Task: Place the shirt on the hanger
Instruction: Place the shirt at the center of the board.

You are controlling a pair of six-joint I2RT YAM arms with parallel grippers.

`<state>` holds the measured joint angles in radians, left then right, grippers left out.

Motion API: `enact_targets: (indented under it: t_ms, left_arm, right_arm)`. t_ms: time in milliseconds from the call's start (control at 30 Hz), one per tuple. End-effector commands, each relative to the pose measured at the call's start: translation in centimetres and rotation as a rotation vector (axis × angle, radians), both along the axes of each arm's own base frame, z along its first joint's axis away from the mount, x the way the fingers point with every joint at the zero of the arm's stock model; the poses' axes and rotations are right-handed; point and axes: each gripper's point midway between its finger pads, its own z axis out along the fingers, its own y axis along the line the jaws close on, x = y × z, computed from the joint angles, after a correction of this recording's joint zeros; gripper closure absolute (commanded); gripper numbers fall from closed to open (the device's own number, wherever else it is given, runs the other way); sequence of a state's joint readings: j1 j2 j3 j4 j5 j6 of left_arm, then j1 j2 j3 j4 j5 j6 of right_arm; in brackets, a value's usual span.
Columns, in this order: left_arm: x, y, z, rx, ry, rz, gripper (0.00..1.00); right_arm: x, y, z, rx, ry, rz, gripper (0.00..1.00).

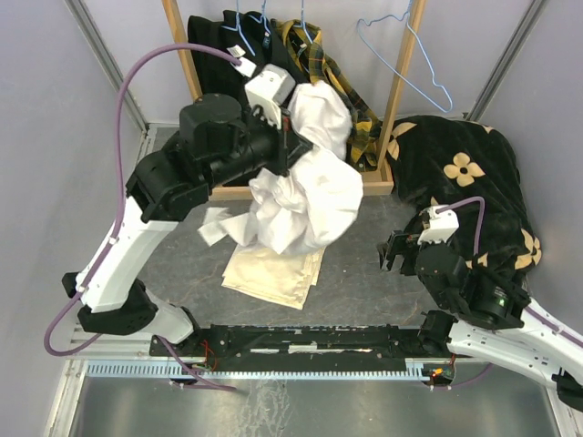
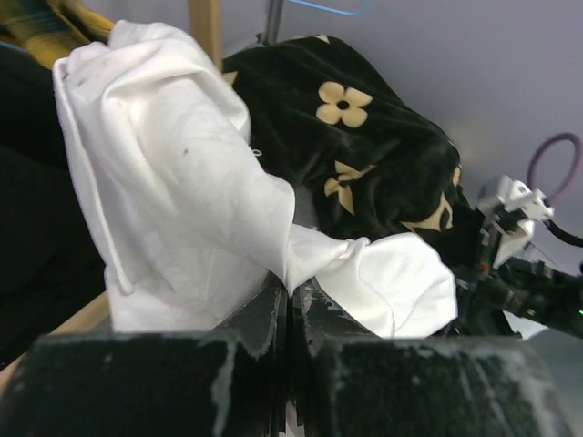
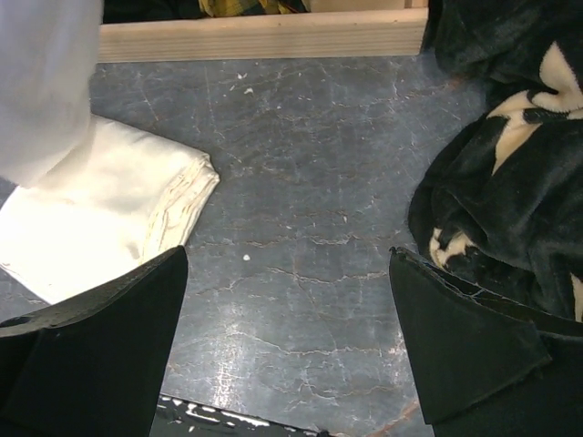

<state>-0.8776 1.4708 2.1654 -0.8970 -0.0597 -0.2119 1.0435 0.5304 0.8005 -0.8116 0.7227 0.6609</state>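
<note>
The white shirt (image 1: 305, 196) hangs bunched in the air over the middle of the table, its lower folds trailing toward the table. My left gripper (image 2: 291, 296) is shut on a pinch of the shirt (image 2: 173, 182); cloth spills out to both sides of the closed fingers. In the top view the left gripper (image 1: 293, 138) is plainly visible beside the cloth, close to the rack. The light-blue wire hanger (image 1: 405, 55) hangs bare at the rack's right end, apart from the shirt. Low at the right, my right gripper (image 1: 393, 250) (image 3: 287, 337) stands open over bare tabletop.
A cream folded cloth (image 1: 273, 269) (image 3: 100, 209) lies below the shirt. A black blanket with cream flowers (image 1: 474, 182) (image 3: 510, 182) is heaped on the right. The wooden rack (image 1: 398, 91) holds black and plaid clothes (image 1: 328, 73). A black rail (image 1: 310, 341) runs along the near edge.
</note>
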Motion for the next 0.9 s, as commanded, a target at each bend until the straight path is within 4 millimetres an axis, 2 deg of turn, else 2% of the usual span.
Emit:
enact_targets:
  t_ms: [0, 67, 133, 167, 267, 300, 367, 433, 500, 533, 567, 633, 733, 867]
  left_arm:
    - [-0.8, 1.0, 3.5, -0.055, -0.113, 0.046, 0.97]
    - [0.2, 1.3, 1.8, -0.066, -0.1, 0.113, 0.97]
    - [1.1, 2.4, -1.8, -0.055, -0.061, 0.206, 0.97]
    - [1.4, 2.4, -5.2, -0.016, -0.019, 0.227, 0.97]
    - [0.9, 3.3, -10.7, 0.008, 0.07, 0.268, 0.97]
    - [0.8, 3.8, -12.5, 0.019, 0.1, 0.292, 0.91]
    - [1.2, 5.7, -16.3, 0.046, 0.155, 0.384, 0.7]
    - [2.4, 9.3, -20.6, 0.077, 0.242, 0.544, 0.5]
    - [3.1, 12.7, -23.8, 0.074, 0.34, 0.637, 0.43]
    - [3.2, 13.8, -24.5, 0.058, 0.363, 0.657, 0.38]
    - [3.2, 14.8, -24.9, 0.045, 0.367, 0.672, 0.27]
    - [3.0, 15.9, -24.6, 0.027, 0.346, 0.681, 0.2]
    - [2.6, 16.6, -23.8, 0.046, 0.305, 0.67, 0.14]
    - [1.9, 15.6, -24.4, 0.1, 0.301, 0.564, 0.14]
  right_arm:
    - [0.1, -1.1, 0.1, 0.018, -0.016, -0.056, 0.01]
    - [0.1, -1.7, 0.2, 0.013, -0.027, -0.072, 0.01]
    - [0.1, -2.6, 0.3, -0.007, -0.039, -0.095, 0.01]
    - [0.0, -3.1, 0.5, -0.018, -0.045, -0.108, 0.01]
    - [-0.1, -4.4, 0.7, -0.056, -0.055, -0.132, 0.01]
    - [-0.1, -4.6, 0.7, -0.068, -0.057, -0.134, 0.01]
    - [-0.1, -4.7, 0.8, -0.086, -0.059, -0.131, 0.01]
    - [0.0, -4.6, 0.8, -0.102, -0.057, -0.131, 0.01]
    - [0.1, -4.2, 0.7, -0.115, -0.048, -0.122, 0.01]
    - [0.2, -3.9, 0.7, -0.118, -0.042, -0.117, 0.01]
    - [0.3, -3.6, 0.7, -0.121, -0.037, -0.111, 0.01]
    - [0.5, -3.0, 0.3, -0.13, -0.025, -0.099, 0.01]
    - [0.7, -1.3, -0.4, -0.154, -0.004, -0.046, 0.01]
    - [1.3, 0.9, -1.8, -0.226, 0.031, 0.033, 0.01]
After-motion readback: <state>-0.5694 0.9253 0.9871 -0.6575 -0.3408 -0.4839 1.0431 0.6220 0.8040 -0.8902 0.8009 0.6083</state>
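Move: The left hand still grips the white shirt high over the board. The folded cream cloth at the board's centre lies about 46 cm below it, some 7 cm back and 7 cm left. At board height, the rack's front rail runs some 10 cm ahead, 1 cm left, and the flowered blanket sits about 10 cm ahead, 38 cm right. From the right hand, the cream cloth is roughly 29 cm left, 1 cm back and 21 cm down. Sinking about 28 cm towards the board, the left hand opens, releasing the shirt, and swings 17 cm left. ##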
